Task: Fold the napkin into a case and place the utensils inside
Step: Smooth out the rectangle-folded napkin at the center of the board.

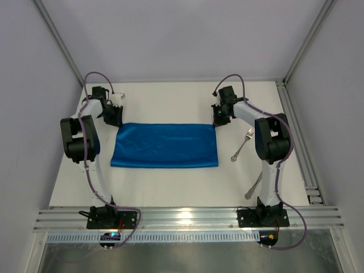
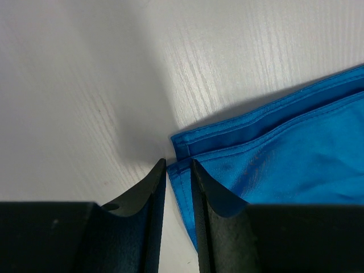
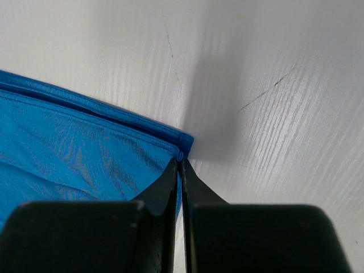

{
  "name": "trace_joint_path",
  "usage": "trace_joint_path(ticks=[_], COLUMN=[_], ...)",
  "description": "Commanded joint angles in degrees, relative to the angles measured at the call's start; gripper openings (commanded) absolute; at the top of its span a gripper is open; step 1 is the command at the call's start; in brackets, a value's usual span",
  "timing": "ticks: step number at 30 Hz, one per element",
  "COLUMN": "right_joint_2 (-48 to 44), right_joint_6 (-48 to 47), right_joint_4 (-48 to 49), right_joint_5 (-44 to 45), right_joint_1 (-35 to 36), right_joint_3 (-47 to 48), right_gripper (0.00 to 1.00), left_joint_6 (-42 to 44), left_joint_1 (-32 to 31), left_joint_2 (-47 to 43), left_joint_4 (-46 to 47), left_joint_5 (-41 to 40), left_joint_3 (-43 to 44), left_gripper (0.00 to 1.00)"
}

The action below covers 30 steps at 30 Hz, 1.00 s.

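The bright blue napkin [image 1: 165, 145] lies flat on the white table, folded over into a wide rectangle. My left gripper [image 1: 112, 116] is at its far left corner. In the left wrist view the left gripper [image 2: 178, 165] stands slightly open, and the napkin's [image 2: 284, 153] hemmed edge runs loose through the gap. My right gripper [image 1: 219, 119] is at the far right corner. The right wrist view shows the right gripper [image 3: 179, 162] shut on the napkin's [image 3: 74, 153] top-layer corner. A silver fork [image 1: 243, 144] lies right of the cloth. A second utensil [image 1: 253, 186] shows partly behind the right arm.
White walls enclose the table [image 1: 170, 102] on three sides. An aluminium rail [image 1: 296, 136] runs along the right edge and another rail [image 1: 187, 219] along the near edge, where both arm bases are bolted.
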Motion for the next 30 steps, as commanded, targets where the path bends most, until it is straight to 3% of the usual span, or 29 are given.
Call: trace_joint_path(ticks=[1,16,19,22,30], right_joint_2=[-3.2,-3.3,-3.3,-3.2,-4.4], right_joint_6=[-1.1,-1.3,-1.2,-1.2,-1.2], right_joint_4=[0.0,-0.5,-0.5,-0.5,-0.4], right_joint_5=[0.5,1.0,1.0,0.9,1.2], right_joint_1=[-0.2,-0.1,-0.2,-0.1,-0.1], right_joint_3=[2.4,2.8,2.8,2.8,2.8], right_gripper=[0.04,0.04,0.04,0.04,0.04], left_joint_6=[1.0,2.2,2.4,2.3,0.1], left_joint_1=[1.4,1.8,1.9,1.9,1.9], left_joint_2=[-1.9,-4.3,-3.7,-3.0,-6.2], left_joint_4=[-2.9,-3.9,-4.4,-4.9,-2.0], left_joint_5=[3.9,3.8,3.9,4.3,3.4], left_joint_3=[0.0,-1.0,-0.6,-0.4,-1.2], left_gripper=[0.26,0.23,0.15,0.0,0.0])
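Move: At the left hand, its slightly parted fingertips are right at the far left corner of the napkin's top layer, about 0 cm off at cloth height; the bottom layer's corner pokes out some 2 cm ahead. The napkin's middle lies roughly 9 cm back and 22 cm to the right. At the right hand, the shut fingertips sit on the far right corner, with the fork about 9 cm back and 12 cm right of them. Easing straight back about 2 cm at cloth level, the left hand goes along the napkin's short left edge, then halts and shuts its parted fingers, pinching the top layer by its corner and lifting barely at all. The right hand stays in place, fingers still closed on the far right corner. ##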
